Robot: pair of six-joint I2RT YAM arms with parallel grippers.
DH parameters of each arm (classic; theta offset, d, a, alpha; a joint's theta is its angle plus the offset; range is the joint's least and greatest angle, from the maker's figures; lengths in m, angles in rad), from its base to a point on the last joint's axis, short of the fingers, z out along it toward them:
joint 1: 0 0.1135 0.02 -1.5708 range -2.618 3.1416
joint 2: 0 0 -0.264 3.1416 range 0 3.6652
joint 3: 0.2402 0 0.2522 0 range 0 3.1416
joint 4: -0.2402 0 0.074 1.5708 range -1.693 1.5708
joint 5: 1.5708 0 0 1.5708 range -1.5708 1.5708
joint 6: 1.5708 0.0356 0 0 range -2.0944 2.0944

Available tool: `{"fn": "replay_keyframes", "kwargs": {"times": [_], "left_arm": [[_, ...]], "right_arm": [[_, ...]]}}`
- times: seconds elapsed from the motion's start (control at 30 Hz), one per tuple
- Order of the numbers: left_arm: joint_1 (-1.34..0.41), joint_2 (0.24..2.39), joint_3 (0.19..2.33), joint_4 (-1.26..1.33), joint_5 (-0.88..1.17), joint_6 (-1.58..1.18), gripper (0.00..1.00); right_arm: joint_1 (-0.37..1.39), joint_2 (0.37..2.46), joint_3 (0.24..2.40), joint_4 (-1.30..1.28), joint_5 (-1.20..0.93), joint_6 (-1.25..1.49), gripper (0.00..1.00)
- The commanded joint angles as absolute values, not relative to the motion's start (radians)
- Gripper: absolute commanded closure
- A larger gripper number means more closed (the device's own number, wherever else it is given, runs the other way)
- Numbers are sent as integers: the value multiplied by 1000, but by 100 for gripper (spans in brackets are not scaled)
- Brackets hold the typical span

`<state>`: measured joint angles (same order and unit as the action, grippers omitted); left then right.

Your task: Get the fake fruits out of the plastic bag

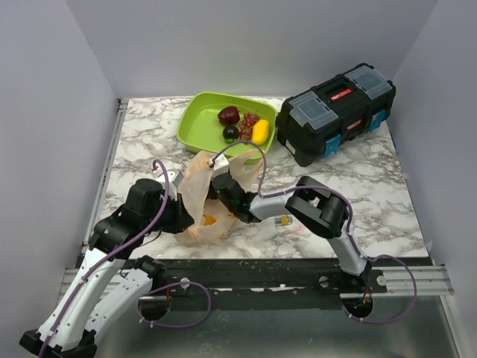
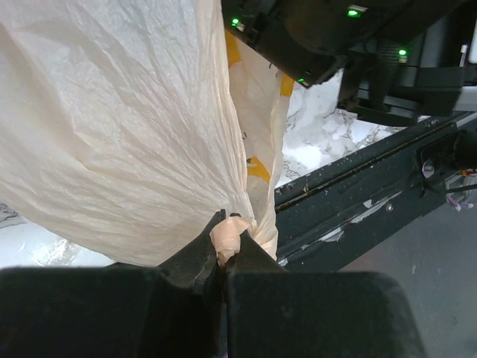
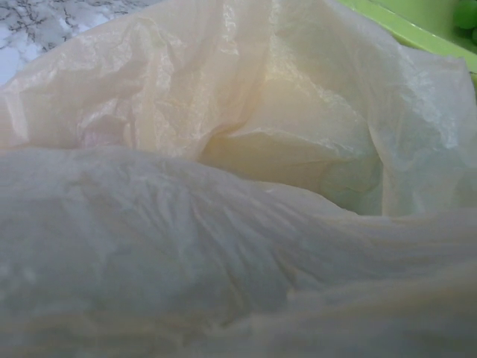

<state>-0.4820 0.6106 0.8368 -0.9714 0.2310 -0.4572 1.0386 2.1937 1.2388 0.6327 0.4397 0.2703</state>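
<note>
The pale-orange plastic bag point(image 1: 200, 195) lies crumpled on the marble table in front of the lime-green tray point(image 1: 197, 123). My left gripper point(image 2: 229, 227) is shut on a bunched fold of the bag point(image 2: 112, 134) at its near-left side. My right gripper point(image 1: 223, 200) reaches into the bag's mouth; its fingers are hidden by bag film point(image 3: 223, 186), which fills the right wrist view. Orange-yellow print point(image 1: 210, 219) shows on the bag. In the tray lie a red fruit point(image 1: 229, 115), a dark purple one point(image 1: 231, 133), a grape bunch point(image 1: 248, 123) and a yellow one point(image 1: 260, 131).
A black toolbox point(image 1: 335, 112) with blue latches stands at the back right, touching the tray. A small yellow-and-white object point(image 1: 283, 221) lies on the table under the right arm. The black rail point(image 2: 358, 201) of the table's near edge runs just in front of the bag.
</note>
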Motion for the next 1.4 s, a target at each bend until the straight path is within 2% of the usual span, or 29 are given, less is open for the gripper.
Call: {"fn": "replay_keyframes", "kwargs": {"times": [0.0, 0.27, 0.5, 0.7, 1.03, 1.37], "left_arm": [[-488, 613, 834, -954, 201, -451, 100], [-487, 618, 833, -954, 195, -454, 100], [-487, 606, 832, -954, 192, -454, 100], [-486, 601, 833, -953, 191, -456, 100], [-487, 598, 833, -953, 192, -454, 100], [-487, 595, 832, -948, 199, -451, 100]], "right_arm": [[1032, 2087, 1176, 604, 388, 302, 76], [1032, 1941, 1060, 565, 263, 383, 86], [1033, 1845, 1006, 503, 98, 414, 91], [1033, 1748, 940, 470, 42, 432, 99], [1033, 1620, 890, 393, -87, 429, 99], [1033, 1453, 913, 351, -75, 387, 99]]}}
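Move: The dark round fruit is already pinched in the right fingers, deep in the bag. Its goal, the green tray, lies about 24 cm ahead of that hand, 5 cm right and 3 cm lower; the black fruit in the tray is about 22 cm ahead and 6 right, the yellow fruit 23 ahead and 16 right. The bag's pinched rim is some 20 cm back, 4 left and 14 up. For the left hand, the dark fruit lies about 20 cm ahead, 4 right and 14 below. The dark round fruit, kept in the right fingers' grip, is drawn up and back out of the bag, about 14 cm up and 13 cm back with a drift to the right, towards the left gripper. The climb flattens midway, then steepens at the end while the hand swings some 25 degrees counter-clockwise. The left fingers hold still, keeping their pinch on the rim. ##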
